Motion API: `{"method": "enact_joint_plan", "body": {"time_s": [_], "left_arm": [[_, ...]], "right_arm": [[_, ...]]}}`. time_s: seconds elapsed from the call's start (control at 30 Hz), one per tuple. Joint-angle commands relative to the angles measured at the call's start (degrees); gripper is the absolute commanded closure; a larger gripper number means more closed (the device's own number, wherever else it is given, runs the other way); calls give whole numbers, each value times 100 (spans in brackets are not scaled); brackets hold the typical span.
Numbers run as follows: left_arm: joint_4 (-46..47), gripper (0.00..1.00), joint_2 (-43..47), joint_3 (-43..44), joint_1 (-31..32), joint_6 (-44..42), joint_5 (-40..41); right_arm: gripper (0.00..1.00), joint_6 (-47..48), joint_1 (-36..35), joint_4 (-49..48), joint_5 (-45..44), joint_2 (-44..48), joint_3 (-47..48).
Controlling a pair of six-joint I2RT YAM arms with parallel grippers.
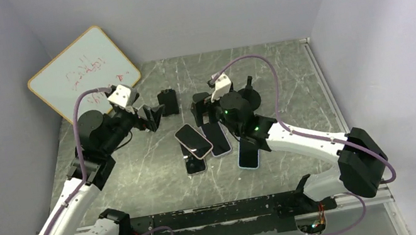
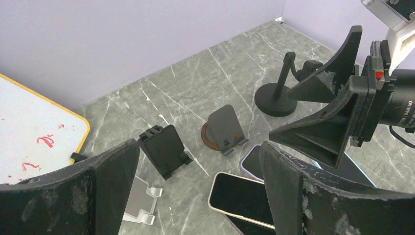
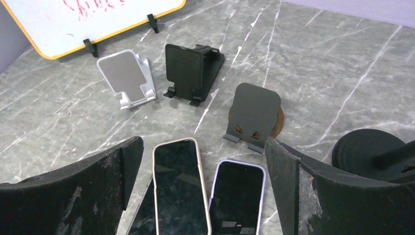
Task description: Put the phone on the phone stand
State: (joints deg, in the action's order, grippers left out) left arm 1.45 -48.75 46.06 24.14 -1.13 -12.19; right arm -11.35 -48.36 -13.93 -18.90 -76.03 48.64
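Three phones lie face up in the middle of the table: a cream-cased phone (image 1: 193, 140) (image 3: 178, 186), a purple-cased phone (image 1: 217, 139) (image 3: 238, 195) to its right, and a dark phone (image 1: 194, 162) partly beneath the cream one. A light phone (image 1: 249, 157) lies under my right forearm. Behind them stand a silver stand (image 3: 128, 78), a black stand (image 1: 168, 102) (image 3: 188, 73) and a grey stand on a brown disc (image 3: 254, 115) (image 2: 226, 129). My left gripper (image 1: 151, 115) (image 2: 199, 147) hovers open near the black stand. Above the phones' far ends my right gripper (image 1: 199, 109) (image 3: 203, 144) is open and empty.
A whiteboard (image 1: 82, 71) with red marks leans at the back left. A black round-base pole stand (image 1: 248, 95) (image 2: 279, 95) sits behind the right gripper. The two grippers hang close together. Grey walls close the table on three sides.
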Motion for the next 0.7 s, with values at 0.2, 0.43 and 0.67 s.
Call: {"method": "enact_joint_plan", "body": {"time_s": [0.2,0.43,0.67], "left_arm": [[366,3,392,-211,-32,377,630],[-261,3,51,80,-32,583,1082],[-855,3,-547,219,-249,1132,950]], "right_arm": [[0,856,-5,536,1092,-71,226],[0,886,-15,1028,1646,-440,532],[2,1091,-131,1987,1805,-1264,771]]}}
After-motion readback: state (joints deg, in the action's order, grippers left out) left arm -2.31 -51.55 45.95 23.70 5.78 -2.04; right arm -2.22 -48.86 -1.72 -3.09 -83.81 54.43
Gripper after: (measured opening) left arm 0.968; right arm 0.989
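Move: The pale-rimmed phone on top of the pile lies about 4 cm back from my right hand, 6 cm to its left and 20 cm below. The purple phone is some 5 cm back and 4 cm to the right of that hand, and the wood-based stand about 9 cm ahead and 2 cm right. From my left hand, the black stand is roughly 15 cm straight ahead and 26 cm down, the silver stand 10 cm ahead and 12 cm left. I bring my right hand down about 6 cm while drawing it left and back, off the wood-based stand and in over the pale-rimmed phone, swinging the fingers nearly 20 degrees counter-clockwise, dropping the hand's left side and tipping it down a little. My left hand drifts left, then sinks some 3 cm and edges forward towards the black stand, turning about 10 degrees counter-clockwise. Both grippers stay wide open. ##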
